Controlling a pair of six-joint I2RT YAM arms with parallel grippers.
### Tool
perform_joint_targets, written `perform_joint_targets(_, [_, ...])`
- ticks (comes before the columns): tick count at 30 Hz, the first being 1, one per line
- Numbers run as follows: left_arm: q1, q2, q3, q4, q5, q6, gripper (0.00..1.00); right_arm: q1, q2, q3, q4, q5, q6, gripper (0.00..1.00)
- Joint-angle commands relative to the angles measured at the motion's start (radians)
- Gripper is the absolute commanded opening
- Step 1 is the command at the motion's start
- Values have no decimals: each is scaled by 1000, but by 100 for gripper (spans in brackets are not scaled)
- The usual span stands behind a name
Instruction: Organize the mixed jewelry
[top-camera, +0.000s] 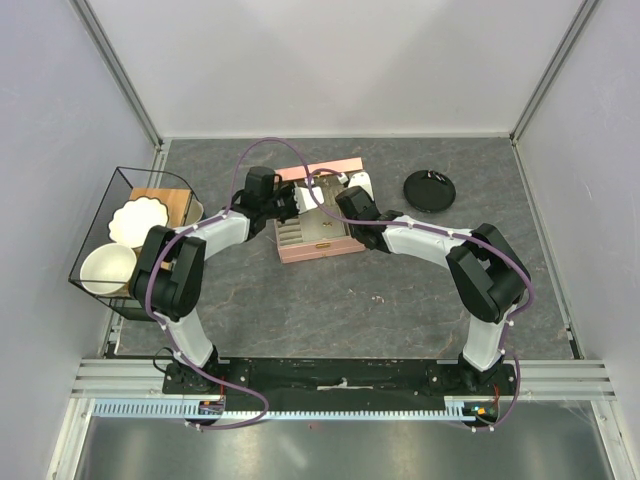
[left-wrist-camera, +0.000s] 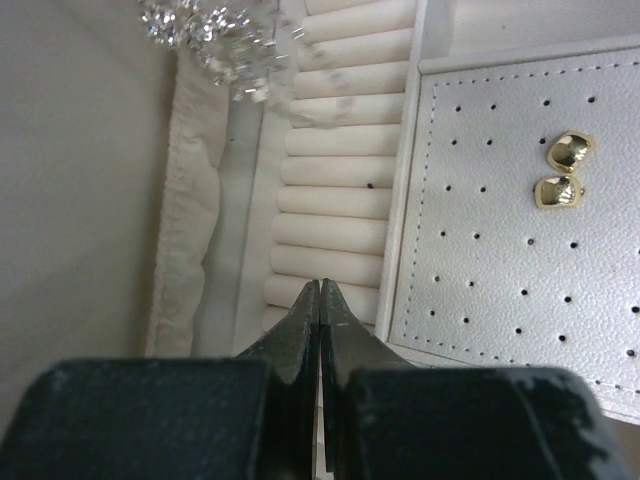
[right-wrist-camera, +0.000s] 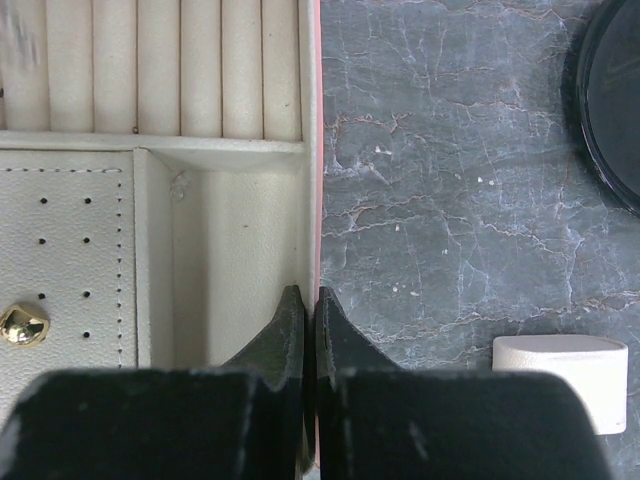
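The pink box (top-camera: 318, 240) lies open mid-table, and my left gripper hovers over its cream inside. My left gripper (left-wrist-camera: 320, 285) is shut and empty above the ring rolls (left-wrist-camera: 340, 170). Of the mixed jewelry, two gold earrings (left-wrist-camera: 565, 170) sit on the perforated pad (left-wrist-camera: 500, 270), and a sparkly silver chain (left-wrist-camera: 215, 35) lies blurred at the top of the left wrist view. My right gripper (right-wrist-camera: 303, 292) is shut, its tips gripping the box's right wall (right-wrist-camera: 318, 150). One gold earring (right-wrist-camera: 22, 325) shows at the left edge of the right wrist view.
A round black disc (top-camera: 429, 190) lies right of the box. A small beige pad (right-wrist-camera: 560, 380) rests on the grey table beside the box wall. The box's pink lid (top-camera: 322, 170) stands open at the back. A wire basket (top-camera: 115, 180) with white bowls stands at the left.
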Motion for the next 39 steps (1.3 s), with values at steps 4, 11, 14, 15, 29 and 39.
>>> perform_joint_targets(4, [2, -77, 53, 52, -27, -34, 8, 30, 2, 17, -42, -15, -16, 0])
perform_joint_targets(11, [2, -107, 53, 69, -41, -45, 24, 32, 5, 17, -44, -18, -16, 0])
perform_joint_targets(14, [2, -115, 53, 73, -51, -37, 29, 32, 5, 20, -44, -19, -16, 0])
perform_joint_targets(15, [2, -118, 54, 76, -54, -36, 30, 32, 6, 20, -44, -19, -15, 0])
perform_joint_targets(29, [2, -130, 88, 104, -91, -28, 37, 33, 13, 16, -44, -27, -9, 0])
perform_joint_targets(39, [10, -2, 177, 130, -136, -31, 41, 35, 8, -6, -44, -19, -9, 0])
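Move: The box lid stands tipped forward; its middle is about 3 cm ahead of the closed left fingers, 1 cm right and 4 cm above. Some 5 cm below them, level and 2 cm right, lies the middle of the ring rolls; the silver chains hang 2 cm ahead and 4 cm right. The right fingers pinch the box's right wall; the lid lies about 7 cm ahead, 6 cm left and 7 cm above them, the white block 11 cm right, 2 cm back. The left hand rises some 3 cm over the back left part of the box as its shut fingers spread to nearly half open, letting go of the lid's side strap, then eases on forward about 3 cm and 2 cm left towards the lid's left side, turning slightly counter-clockwise. Meanwhile the right hand keeps its pinch on the box's right wall and stays nearly in place, creeping less than a centimetre to the left. ##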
